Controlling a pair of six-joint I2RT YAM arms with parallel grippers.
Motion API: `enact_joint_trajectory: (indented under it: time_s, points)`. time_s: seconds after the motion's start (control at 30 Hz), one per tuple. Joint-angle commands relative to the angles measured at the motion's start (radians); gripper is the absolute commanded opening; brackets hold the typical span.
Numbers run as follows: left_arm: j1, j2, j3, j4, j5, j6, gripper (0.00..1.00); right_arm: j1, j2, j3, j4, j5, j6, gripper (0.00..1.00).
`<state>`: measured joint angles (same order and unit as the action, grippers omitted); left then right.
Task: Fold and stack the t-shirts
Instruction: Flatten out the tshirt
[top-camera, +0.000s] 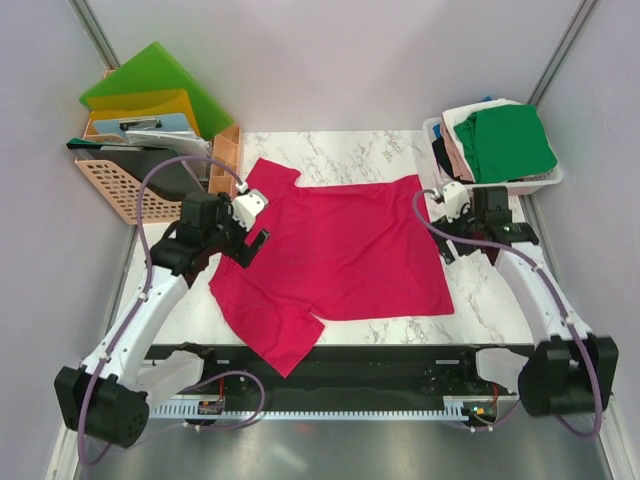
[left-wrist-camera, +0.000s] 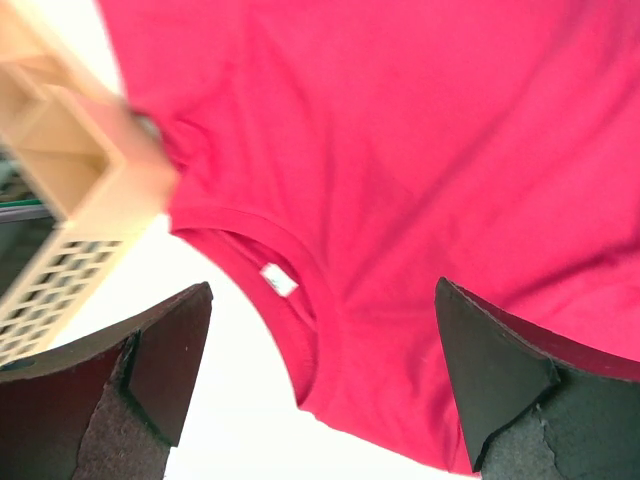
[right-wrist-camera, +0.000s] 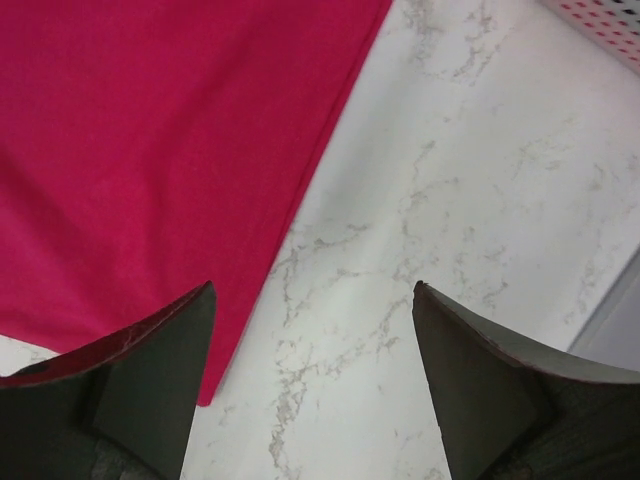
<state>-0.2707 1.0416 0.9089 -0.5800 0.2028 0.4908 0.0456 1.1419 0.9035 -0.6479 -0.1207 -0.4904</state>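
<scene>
A crimson-pink t-shirt (top-camera: 340, 250) lies spread flat on the marble table (top-camera: 480, 290), neck to the left and hem to the right. My left gripper (top-camera: 252, 232) hovers open over the neck end. In the left wrist view its gripper (left-wrist-camera: 325, 330) frames the collar with its white label (left-wrist-camera: 278, 280), and nothing is held. My right gripper (top-camera: 447, 228) stands open just past the hem's edge. Between the fingers of the right gripper (right-wrist-camera: 313, 330) is bare marble (right-wrist-camera: 450, 180), with the shirt's edge (right-wrist-camera: 150, 130) at the left finger. More t-shirts, a green one (top-camera: 505, 140) on top, sit piled at the back right.
The pile lies in a white basket (top-camera: 540, 182). A peach basket (top-camera: 120, 190) holding green (top-camera: 160, 80) and yellow (top-camera: 140, 103) folders stands at the back left. A wooden organiser (top-camera: 225, 155) touches the shirt's sleeve and shows in the left wrist view as a wooden organiser (left-wrist-camera: 90, 170).
</scene>
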Motion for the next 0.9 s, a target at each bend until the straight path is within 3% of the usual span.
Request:
enact_joint_trajectory:
  time_s: [0.0, 0.2, 0.5, 0.6, 0.87]
  points:
    - [-0.002, -0.078, 0.030, 0.130, -0.093, -0.092, 1.00, -0.003, 0.152, 0.075, 0.010, -0.099, 0.084, 0.87]
    - [0.001, -0.137, 0.050, 0.207, -0.198, -0.110, 1.00, 0.014, 0.517, 0.360, 0.030, -0.155, 0.182, 0.87]
    - [-0.001, -0.153, -0.004, 0.181, -0.184, -0.120, 1.00, 0.031, 1.036, 1.135, -0.082, -0.165, 0.335, 0.85]
    - [-0.001, -0.156, -0.016, 0.175, -0.197, -0.115, 1.00, 0.031, 1.171, 1.297, -0.144, -0.151, 0.375, 0.84]
    - [-0.001, -0.163, -0.022, 0.169, -0.198, -0.097, 1.00, 0.025, 1.254, 1.286, -0.110, -0.085, 0.388, 0.84]
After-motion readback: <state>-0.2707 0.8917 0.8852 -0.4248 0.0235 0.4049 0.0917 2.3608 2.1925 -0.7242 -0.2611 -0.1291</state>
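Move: The flat red t-shirt's far right corner is about 23 cm ahead of my right hand and 5 cm to its left, some 12 cm below. The shirt's near right corner lies roughly 14 cm back and 4 cm to the right of this hand, and the bin of t-shirts stands about 28 cm ahead and 14 cm to the right of it. From my left hand, that far right corner is some 23 cm ahead and 44 cm to the right. My right hand sweeps forward about 28 cm and some 8 cm left, above the t-shirt's right edge towards its far right corner, dipping a few centimetres and rolling its left side up nearly 20 degrees, fingers still open. Meanwhile my left hand lifts about 8 cm farther off the shirt's neck side, tipping up, then settles back slightly, also open. ##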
